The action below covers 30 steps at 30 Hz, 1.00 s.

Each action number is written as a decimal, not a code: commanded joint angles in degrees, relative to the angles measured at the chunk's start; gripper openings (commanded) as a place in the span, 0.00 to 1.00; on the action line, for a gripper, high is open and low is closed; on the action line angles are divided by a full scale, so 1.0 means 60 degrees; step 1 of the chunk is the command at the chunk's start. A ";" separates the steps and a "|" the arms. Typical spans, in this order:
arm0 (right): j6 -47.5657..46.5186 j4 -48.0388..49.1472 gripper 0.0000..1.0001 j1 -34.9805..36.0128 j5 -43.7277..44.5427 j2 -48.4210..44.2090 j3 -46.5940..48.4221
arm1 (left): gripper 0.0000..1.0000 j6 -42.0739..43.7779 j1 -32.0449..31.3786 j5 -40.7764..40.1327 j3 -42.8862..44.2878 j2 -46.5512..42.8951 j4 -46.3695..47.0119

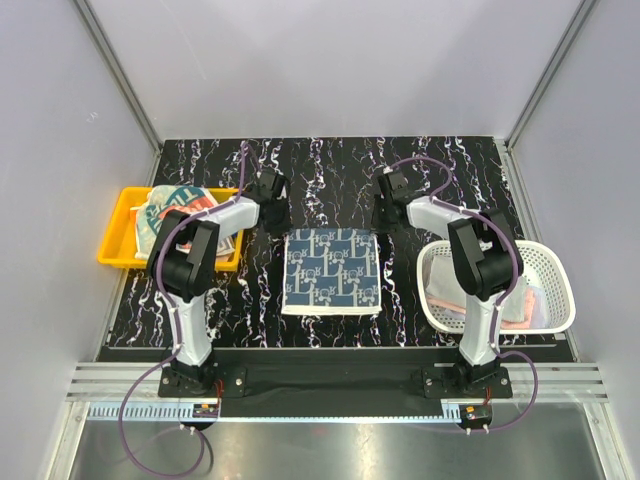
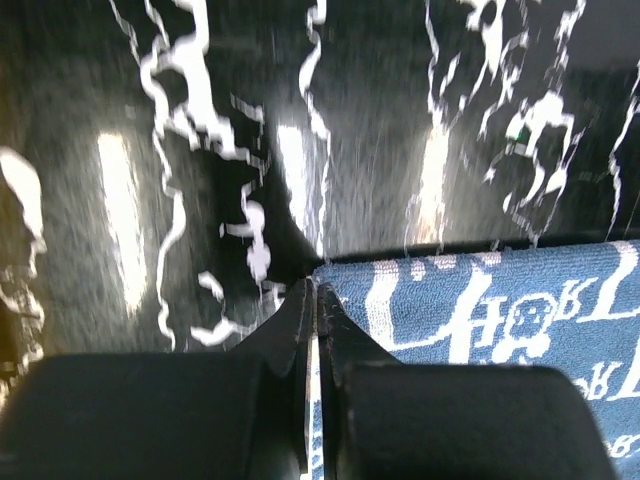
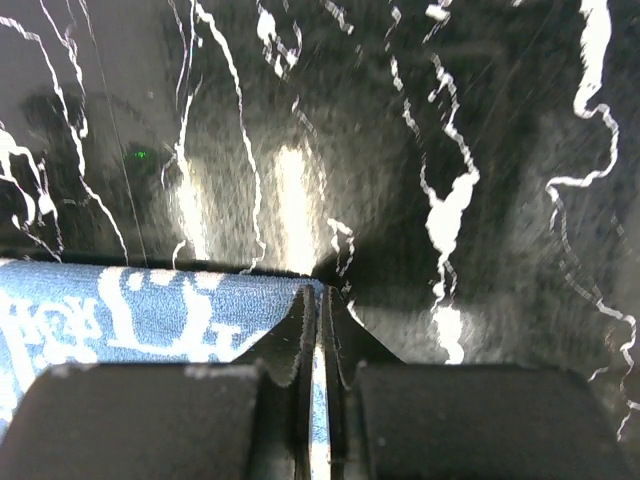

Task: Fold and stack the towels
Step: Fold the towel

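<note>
A dark blue towel printed with a white pattern [image 1: 331,271] lies flat in the middle of the black marbled table. My left gripper [image 1: 279,226] is down at its far left corner. In the left wrist view the jaws [image 2: 318,296] are shut, with a strip of the towel [image 2: 500,320] pinched between them. My right gripper [image 1: 381,224] is at the far right corner. In the right wrist view it [image 3: 322,300] is likewise shut on the edge of the towel [image 3: 130,315]. More towels lie folded in the yellow tray [image 1: 112,252] and loose in the white basket [image 1: 556,262].
The yellow tray stands at the left edge of the table and holds a printed towel [image 1: 175,205]. The white mesh basket stands at the right edge, with pale pink cloth [image 1: 510,310] inside. Grey walls close in the back and both sides.
</note>
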 commanded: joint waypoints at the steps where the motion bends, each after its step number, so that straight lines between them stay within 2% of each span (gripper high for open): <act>1: -0.0140 0.0604 0.00 -0.0272 -0.0276 0.0081 0.0247 | 0.00 0.0249 0.0320 0.0233 0.0542 0.0211 0.0247; 7: -0.0140 0.1644 0.00 -0.0360 -0.0277 -0.0548 -0.0061 | 0.00 0.0146 0.0379 0.0366 0.0981 -0.0009 0.0833; 13: -0.0199 0.2158 0.00 -0.0345 -0.0086 -0.1413 -0.0500 | 0.00 0.0044 0.0379 0.0336 0.0822 -0.0624 0.1243; 30: 0.0636 0.3067 0.00 -0.0258 -0.0701 -0.4297 -0.3779 | 0.00 -0.0498 0.0145 0.0673 -0.2693 -0.3377 0.2693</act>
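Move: The towel lies flat, its far corners already pinched in the two shut grippers, one at each corner. Its near edge, over which the fold goes, has its middle about 22 cm back from both hands and a centimetre lower, roughly 12 cm to the left hand's right and 11 cm to the right hand's left. The yellow basket stands some 27 cm left of the left hand, 1 cm farther out; the white basket is about 27 cm right of the right hand and 15 cm back. The towel, still pinched by its far corners, is first dragged about 3 cm forward along the table by both hands together, then raised some 7 cm and carried back about 5 cm from the farthest point, towards its near edge. The fingertips swing forward and inward by about 15 degrees, and both grips stay shut. ##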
